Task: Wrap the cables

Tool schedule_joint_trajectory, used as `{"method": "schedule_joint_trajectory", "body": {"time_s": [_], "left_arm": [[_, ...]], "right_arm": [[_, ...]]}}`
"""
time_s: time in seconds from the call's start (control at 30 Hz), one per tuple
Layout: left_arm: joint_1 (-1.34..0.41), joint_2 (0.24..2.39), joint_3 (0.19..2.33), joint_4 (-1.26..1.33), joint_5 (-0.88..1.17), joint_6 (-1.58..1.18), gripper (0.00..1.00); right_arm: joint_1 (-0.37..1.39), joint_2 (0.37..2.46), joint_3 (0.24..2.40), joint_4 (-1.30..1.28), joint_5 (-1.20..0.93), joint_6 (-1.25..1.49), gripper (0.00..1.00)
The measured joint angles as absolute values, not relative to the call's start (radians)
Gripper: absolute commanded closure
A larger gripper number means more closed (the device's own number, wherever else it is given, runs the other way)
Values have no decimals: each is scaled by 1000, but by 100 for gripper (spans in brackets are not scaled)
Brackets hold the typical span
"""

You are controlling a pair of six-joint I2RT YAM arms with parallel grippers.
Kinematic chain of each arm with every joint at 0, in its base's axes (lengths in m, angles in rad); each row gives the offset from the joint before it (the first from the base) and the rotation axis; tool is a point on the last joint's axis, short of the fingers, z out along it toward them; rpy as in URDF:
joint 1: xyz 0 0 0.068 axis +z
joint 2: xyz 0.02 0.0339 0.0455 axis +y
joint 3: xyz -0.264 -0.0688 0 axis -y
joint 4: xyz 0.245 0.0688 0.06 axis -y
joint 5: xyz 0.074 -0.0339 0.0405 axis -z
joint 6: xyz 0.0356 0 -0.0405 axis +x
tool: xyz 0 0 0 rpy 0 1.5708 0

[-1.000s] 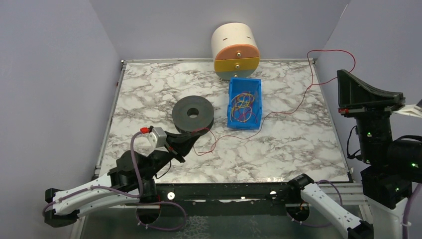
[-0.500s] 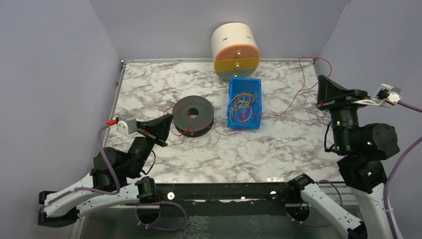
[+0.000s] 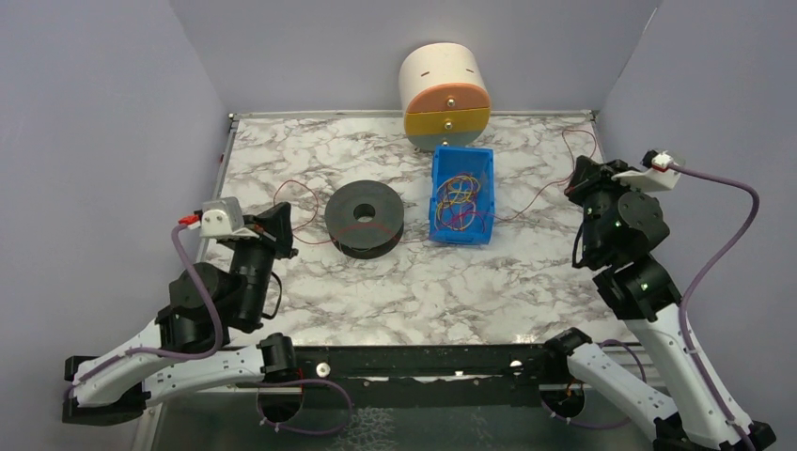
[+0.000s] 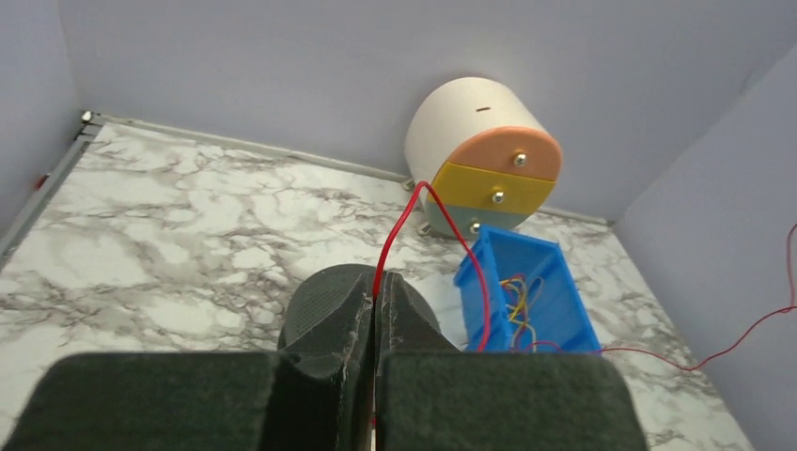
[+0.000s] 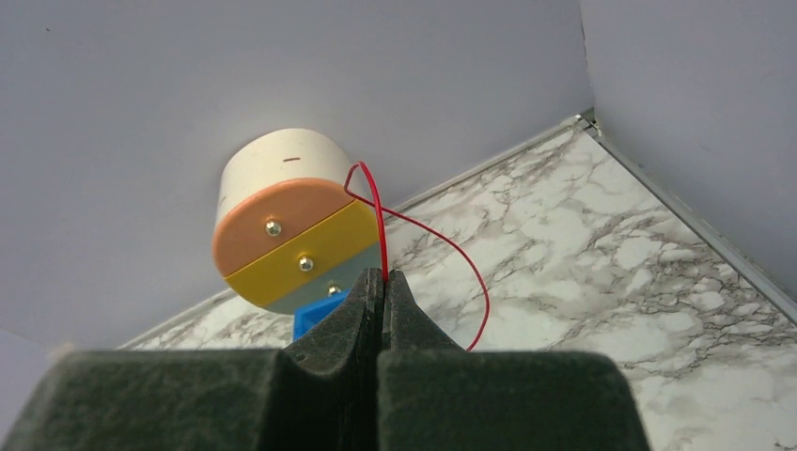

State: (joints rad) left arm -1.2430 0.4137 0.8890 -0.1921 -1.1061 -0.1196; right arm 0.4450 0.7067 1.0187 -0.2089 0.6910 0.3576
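Observation:
The cable (image 3: 538,194) is a thin red wire. It runs from my left gripper (image 3: 280,218) in a small loop to the black spool (image 3: 365,218), past the spool's front and the blue bin, then up to my right gripper (image 3: 578,178). The left gripper sits left of the spool, shut on the cable (image 4: 399,225), which rises from between its fingertips (image 4: 376,282). The spool (image 4: 315,293) shows just behind those fingers. The right gripper (image 5: 384,277) hangs over the table's right edge, shut on the cable (image 5: 379,221), which loops off to its right.
A blue bin (image 3: 461,236) holding several coloured wires stands right of the spool. A round white drawer unit (image 3: 445,94) with orange, yellow and grey fronts stands at the back wall. Grey walls close the table on the left, back and right.
My left gripper has swung from the spool's front to its left side, pulling the cable along. The right arm has come down from high on the right to the table's right edge.

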Motion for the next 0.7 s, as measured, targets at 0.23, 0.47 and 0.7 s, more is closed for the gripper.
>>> {"method": "schedule_joint_trajectory", "body": {"time_s": [0.23,0.47,0.7], "left_arm": [[-1243,513,896,-362,-1116,-253,100],[-1243,682,807,-408,-980,-428,100],[-1243,923,740,-268,-804,-500,100]], "right_arm": [[445,699,1018,-218,671,401,99],[445,690,1112,-207,645,392,99],[445,675,1203,-195,612,375,99]]}}
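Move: The left hand grips one end of the red cable; the grey spool it carries it towards is about 22 cm ahead, 10 cm right and 35 cm below. The blue box lies roughly 30 cm ahead of that hand and 36 cm right, equally low. From the right hand, holding the cable's other side, the spool is some 13 cm ahead, 42 cm left and 36 cm down, the box about 22 cm ahead and 17 cm left. Down and to the right, about 17 cm each way and gathering speed, the left hand sweeps across the near side of the spool, keeping the red cable pinched while its fingers tip down some 20 degrees, roll left side up and swing clockwise. The right hand, also still holding cable, first barely moves, then rises about 9 cm and draws back some 4 cm, fingertips tilting up. ##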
